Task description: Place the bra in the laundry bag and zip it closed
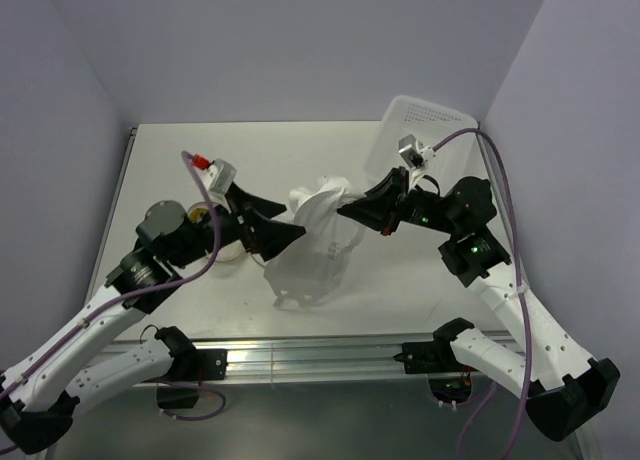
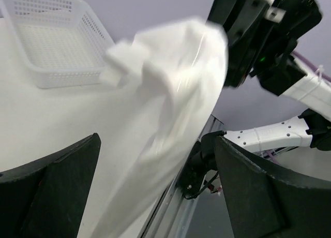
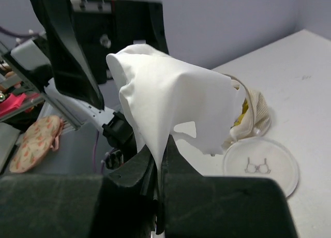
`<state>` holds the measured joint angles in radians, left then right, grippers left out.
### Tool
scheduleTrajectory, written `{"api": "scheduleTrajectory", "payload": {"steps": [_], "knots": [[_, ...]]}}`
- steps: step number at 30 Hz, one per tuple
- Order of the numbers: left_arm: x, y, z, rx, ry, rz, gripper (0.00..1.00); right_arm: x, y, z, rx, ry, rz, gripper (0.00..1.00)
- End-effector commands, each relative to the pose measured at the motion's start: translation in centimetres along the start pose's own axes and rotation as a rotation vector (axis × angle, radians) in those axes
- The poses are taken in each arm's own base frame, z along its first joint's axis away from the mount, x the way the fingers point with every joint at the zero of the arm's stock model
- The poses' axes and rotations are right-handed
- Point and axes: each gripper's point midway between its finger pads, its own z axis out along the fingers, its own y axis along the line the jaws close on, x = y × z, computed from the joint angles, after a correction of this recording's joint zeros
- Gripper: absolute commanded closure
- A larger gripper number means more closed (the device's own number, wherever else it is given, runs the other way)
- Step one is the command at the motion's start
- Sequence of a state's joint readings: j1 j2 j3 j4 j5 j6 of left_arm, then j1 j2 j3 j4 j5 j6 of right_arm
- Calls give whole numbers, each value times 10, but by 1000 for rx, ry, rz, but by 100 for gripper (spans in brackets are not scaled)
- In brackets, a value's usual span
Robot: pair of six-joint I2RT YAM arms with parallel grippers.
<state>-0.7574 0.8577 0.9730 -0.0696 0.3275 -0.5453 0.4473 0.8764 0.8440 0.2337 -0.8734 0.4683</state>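
Note:
The bra [image 1: 320, 225] is a white bunch of cloth held up over the middle of the table, its lower part hanging down toward the tabletop. My right gripper [image 1: 347, 210] is shut on a fold of the bra [image 3: 170, 103], pinched between its black fingers [image 3: 161, 145]. My left gripper [image 1: 283, 223] stands open just left of it, and the bra [image 2: 165, 93] passes between its spread fingers [image 2: 156, 139] without being pinched. The laundry bag [image 3: 261, 165] lies on the table as a flat round disc with a small spectacles-like mark, cream mesh [image 3: 254, 114] bunched behind it. In the top view the left arm mostly hides the bag.
A white perforated plastic tray [image 1: 425, 115] leans at the back right corner, also in the left wrist view as the tray [image 2: 51, 46]. An aluminium rail [image 1: 320, 355] runs along the near table edge. A pink patterned item [image 3: 36, 142] lies below the table.

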Motion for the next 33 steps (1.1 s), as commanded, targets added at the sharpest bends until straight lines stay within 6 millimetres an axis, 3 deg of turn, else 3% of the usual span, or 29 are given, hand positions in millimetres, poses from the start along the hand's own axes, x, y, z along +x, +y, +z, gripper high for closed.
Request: {"api": "scheduleTrajectory", "payload": {"steps": [1, 4, 8, 14, 16, 19, 20, 23, 28, 33], "knots": [[4, 3, -24, -23, -73, -5, 1, -48, 23, 1, -22, -75, -116, 100], [28, 3, -37, 12, -60, -22, 1, -59, 27, 1, -23, -84, -137, 100], [49, 2, -37, 69, -26, -40, 1, -67, 29, 3, -30, -89, -142, 100], [56, 6, -25, 87, -3, -28, 1, -72, 37, 2, -51, -93, -154, 100], [56, 4, -19, 110, -2, -30, 5, -71, 36, 2, -45, -92, -160, 100], [53, 3, -14, 122, -17, -42, 39, -70, 35, 1, -38, -89, -171, 100], [52, 3, -12, 124, -22, -48, 67, -70, 35, 0, -38, -89, -184, 100], [49, 6, -6, 111, -35, -94, 100, -68, 28, -4, 7, -95, -243, 100], [49, 25, 7, 18, -46, -188, 100, -64, 24, -16, 74, -106, -339, 100], [57, 51, 26, -107, 15, -261, 100, -63, 52, -27, -10, -134, -389, 98]]}}
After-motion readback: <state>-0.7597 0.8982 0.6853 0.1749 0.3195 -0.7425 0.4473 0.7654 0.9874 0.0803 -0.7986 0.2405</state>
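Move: My right hand already holds the top of the white cloth. The hanging part that my empty, open left hand goes for is about 4 cm to its right, 2 cm back and some 10 cm below; from my right hand that part is about 7 cm left, 2 cm back and 9 cm below. The round lid lies about 15 cm ahead of my left hand, 5 cm left and 33 cm down, with the laundry bag some 16 cm left of the lid and 4 cm farther out. I draw my open left hand back and left about 3 cm while sinking beside the hanging white cloth, ease back right and pinch the cloth roughly 7 cm below my start. Then I carry it forward and slightly right and down. My right hand keeps its pinch, first lifting about 6 cm, then backing off right and back a couple of centimetres as it rolls. ##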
